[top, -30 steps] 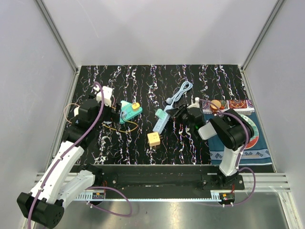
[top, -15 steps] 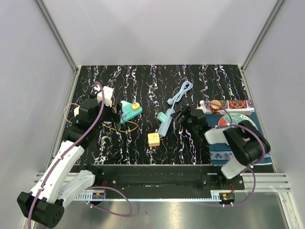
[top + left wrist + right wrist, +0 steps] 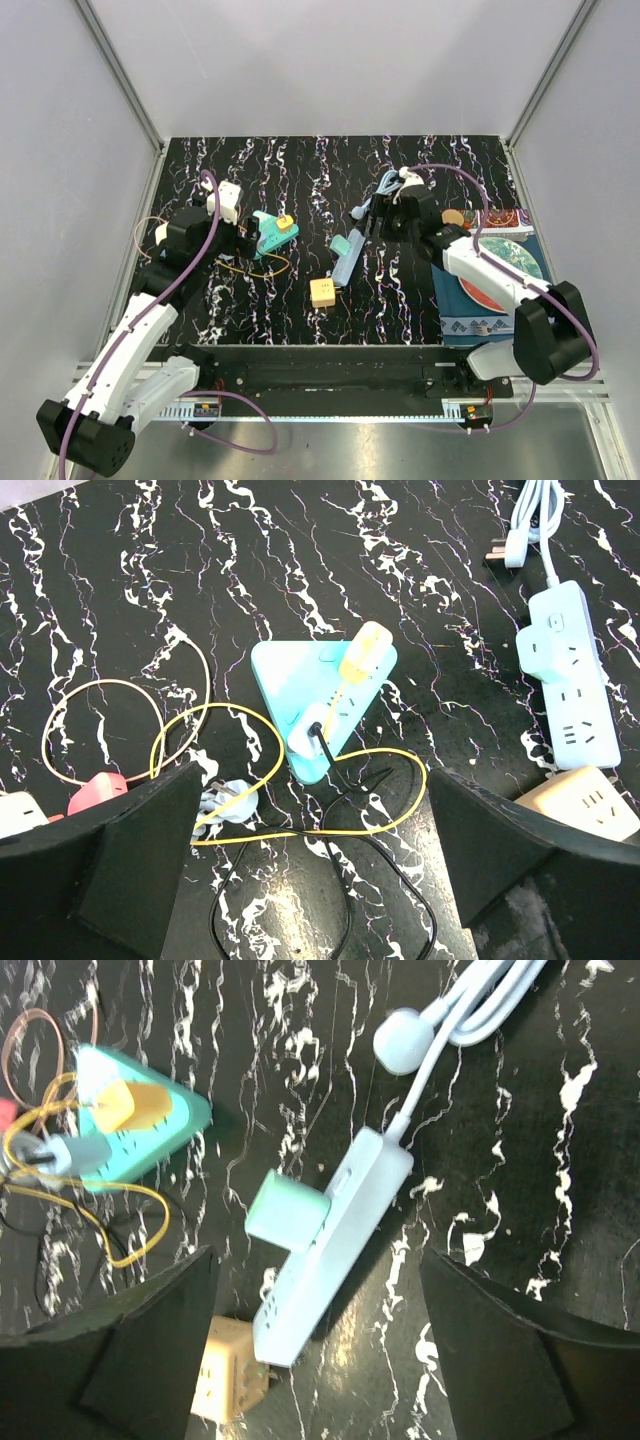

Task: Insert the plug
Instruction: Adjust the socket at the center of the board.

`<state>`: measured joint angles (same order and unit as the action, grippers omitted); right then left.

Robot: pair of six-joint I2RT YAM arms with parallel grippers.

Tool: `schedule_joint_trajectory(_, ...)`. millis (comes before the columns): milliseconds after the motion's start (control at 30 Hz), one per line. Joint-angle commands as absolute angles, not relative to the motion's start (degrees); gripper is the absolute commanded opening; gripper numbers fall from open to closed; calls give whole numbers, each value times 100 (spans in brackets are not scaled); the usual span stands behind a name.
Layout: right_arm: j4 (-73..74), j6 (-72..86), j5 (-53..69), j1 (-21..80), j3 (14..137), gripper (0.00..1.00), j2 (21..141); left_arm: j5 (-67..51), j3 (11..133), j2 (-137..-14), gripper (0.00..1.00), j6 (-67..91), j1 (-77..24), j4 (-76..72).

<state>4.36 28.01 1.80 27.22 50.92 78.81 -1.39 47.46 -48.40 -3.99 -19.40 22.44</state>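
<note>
A green plug (image 3: pixel 288 1210) sits in the side face of the light blue power strip (image 3: pixel 335 1245), which lies flat on the black marbled table (image 3: pixel 300 170). My right gripper (image 3: pixel 315 1260) hovers above the strip, open and empty. From the top view the strip (image 3: pixel 347 262) lies at mid-table, the green plug (image 3: pixel 340 243) on it, the right gripper (image 3: pixel 376 224) just behind. My left gripper (image 3: pixel 315 780) stays open over loose cables, near a teal triangular socket (image 3: pixel 320 705) that carries a yellow plug (image 3: pixel 365 650) and a white plug (image 3: pixel 308 735).
A tan cube adapter (image 3: pixel 228 1380) touches the strip's near end. The strip's own cord and round plug (image 3: pixel 405 1042) coil at the far side. Yellow and black cables (image 3: pixel 330 820), a pink plug (image 3: pixel 95 792) and a pale plug (image 3: pixel 225 802) lie left. A patterned mat (image 3: pixel 520 318) with a plate lies right.
My right gripper opened and let go of the green plug, then rose and drew back toward the far side. The strip turned slightly. The left arm stayed still.
</note>
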Motion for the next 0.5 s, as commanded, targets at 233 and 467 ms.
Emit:
schedule_joint_trajectory(233,863,2671,1599,2988,5854,45,8762,-185,4816,-4737,99,-387,-1907,1899)
schedule_joint_trajectory(467,-298,3515,2136,2980,5599,39,9325,-149,4834,-4711,99,-404,-1907,1925)
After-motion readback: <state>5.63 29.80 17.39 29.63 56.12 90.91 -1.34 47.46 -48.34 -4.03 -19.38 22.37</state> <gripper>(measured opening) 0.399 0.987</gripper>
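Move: The white power strip I'm working on lies below my open right hand, its middle about 4 cm left, 2 cm back and some 12 cm down. The teal plug on it is about 7 cm left and 1 cm back, 11 cm down. The wooden block stands roughly 11 cm left and 12 cm back, and the strip's round cable plug about 3 cm left, 7 cm ahead. From my left hand the strip is about 24 cm right and 4 cm ahead, 21 cm down. I swing my right hand left about 6 cm, coming down some 4 cm and easing back a little, to bring it in closer over the strip by the teal plug. On the way I narrow my wide-open fingers to under half, turn the hand counter-clockwise and tip it further down, roughly 15 degrees each; nothing is gripped. ##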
